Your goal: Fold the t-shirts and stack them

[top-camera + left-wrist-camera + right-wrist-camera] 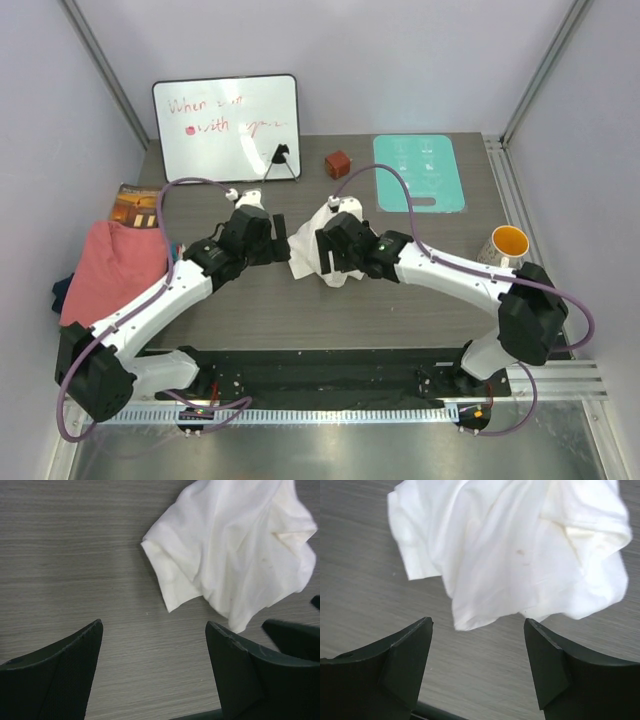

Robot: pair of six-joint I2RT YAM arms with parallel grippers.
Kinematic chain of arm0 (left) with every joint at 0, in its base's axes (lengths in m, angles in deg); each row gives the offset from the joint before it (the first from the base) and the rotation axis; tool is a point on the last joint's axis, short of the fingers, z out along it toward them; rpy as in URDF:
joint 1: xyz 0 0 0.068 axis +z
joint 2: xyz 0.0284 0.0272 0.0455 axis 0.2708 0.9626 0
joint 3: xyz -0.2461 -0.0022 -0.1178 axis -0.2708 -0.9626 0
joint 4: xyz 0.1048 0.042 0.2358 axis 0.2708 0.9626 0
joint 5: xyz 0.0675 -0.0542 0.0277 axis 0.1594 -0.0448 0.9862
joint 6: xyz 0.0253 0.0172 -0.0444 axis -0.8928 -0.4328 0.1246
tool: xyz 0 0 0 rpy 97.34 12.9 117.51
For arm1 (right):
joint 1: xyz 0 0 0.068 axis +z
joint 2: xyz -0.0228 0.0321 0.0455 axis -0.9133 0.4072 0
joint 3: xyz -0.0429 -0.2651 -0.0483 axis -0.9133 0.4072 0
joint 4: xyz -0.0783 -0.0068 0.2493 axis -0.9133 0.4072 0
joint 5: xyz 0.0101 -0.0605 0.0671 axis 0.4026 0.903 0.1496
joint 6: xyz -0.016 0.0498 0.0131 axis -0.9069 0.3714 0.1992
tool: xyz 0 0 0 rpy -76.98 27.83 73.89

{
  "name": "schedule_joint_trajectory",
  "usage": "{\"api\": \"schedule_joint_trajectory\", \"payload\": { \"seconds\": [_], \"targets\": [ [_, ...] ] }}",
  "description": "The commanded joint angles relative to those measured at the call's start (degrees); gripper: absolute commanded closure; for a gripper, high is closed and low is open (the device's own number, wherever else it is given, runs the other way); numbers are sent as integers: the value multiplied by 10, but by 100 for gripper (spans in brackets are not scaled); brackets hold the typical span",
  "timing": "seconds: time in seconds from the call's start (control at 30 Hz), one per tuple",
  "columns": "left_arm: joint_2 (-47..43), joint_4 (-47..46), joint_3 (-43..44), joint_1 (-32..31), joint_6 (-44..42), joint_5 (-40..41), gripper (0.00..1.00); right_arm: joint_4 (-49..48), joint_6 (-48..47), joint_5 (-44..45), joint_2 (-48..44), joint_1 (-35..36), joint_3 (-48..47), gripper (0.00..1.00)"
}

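Observation:
A crumpled white t-shirt [303, 243] lies in a heap at the middle of the table. My left gripper [268, 240] is just left of it, open and empty. In the left wrist view the left gripper [152, 625] hangs over bare wood, with the shirt [235, 545] ahead to the right. My right gripper [330, 252] hovers at the middle of the shirt's near edge, also open. In the right wrist view the cloth [515, 545] ends just ahead of the right gripper [477, 622]. A salmon-pink t-shirt [115, 265] lies at the table's left edge on a darker one [62, 293].
A whiteboard [226, 125] stands at the back left with a black clip [284, 155] at its foot. A red-brown cube [338, 163] and a teal mat [419, 172] lie at the back. A mug [506, 245] stands at the right edge, and a brown book [135, 203] lies behind the pink shirt.

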State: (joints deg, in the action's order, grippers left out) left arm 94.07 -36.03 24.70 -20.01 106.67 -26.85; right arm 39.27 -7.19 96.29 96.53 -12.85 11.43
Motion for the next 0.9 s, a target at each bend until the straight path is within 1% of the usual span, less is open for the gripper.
{"api": "schedule_joint_trajectory", "payload": {
  "seconds": [0.0, 0.07, 0.17, 0.3, 0.47, 0.57, 0.63, 0.73, 0.77, 0.87],
  "targets": [
    [4, 2, -34, 1, 13, 12, 17, 60, -23, 44, 26, -14, -66, 20],
    [13, 1, -41, 2, 19, 4, 17, 66, -29, 45, 26, -28, -80, 20],
    [21, -5, -48, 2, 22, -6, 17, 65, -44, 21, 43, -53, -98, 20],
    [12, -7, -58, 2, 25, -5, 17, 72, -63, 5, 87, -79, -120, 20],
    [-6, -11, -80, 3, 25, -2, 17, 73, -66, -19, 157, -86, -131, 21],
    [-6, -12, -89, 3, 28, -2, 17, 72, -58, -43, 183, -87, -132, 23],
    [-2, -14, -95, 4, 29, -4, 17, 54, -46, -57, 186, -87, -120, 23],
    [-1, -16, -101, 4, 35, -13, 18, 42, -36, -65, 185, -87, -111, 30],
    [-2, -18, -103, 4, 36, -15, 18, 42, -34, -61, 184, -87, -112, 37],
    [-10, -23, -107, 5, 39, -20, 18, 41, -32, -56, 172, -86, -107, 45]
  ]
}}
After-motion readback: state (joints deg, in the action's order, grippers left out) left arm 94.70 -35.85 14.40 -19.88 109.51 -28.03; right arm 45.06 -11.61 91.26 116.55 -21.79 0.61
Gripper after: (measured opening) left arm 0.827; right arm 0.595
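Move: The white t-shirt lies crumpled on the table, its middle about 8 cm ahead of the right hand, 2 cm to its right and 9 cm below. The dark red block stands around 19 cm beyond the shirt's middle and some 2 cm left of it; the teal board lies about 18 cm beyond it and 16 cm to its right. From the left hand the shirt's middle is roughly 6 cm ahead, 12 cm right and 12 cm down. The white t-shirt's near part is met from above by the right hand: open, it reaches forward about 6 cm and slightly right over the cloth, then drops some 8 cm onto it, tipping its fingers more steeply down. The fingertips touch the cloth and begin closing around a fold. The left hand, still open and empty, sinks about 7 cm and draws back a little. ##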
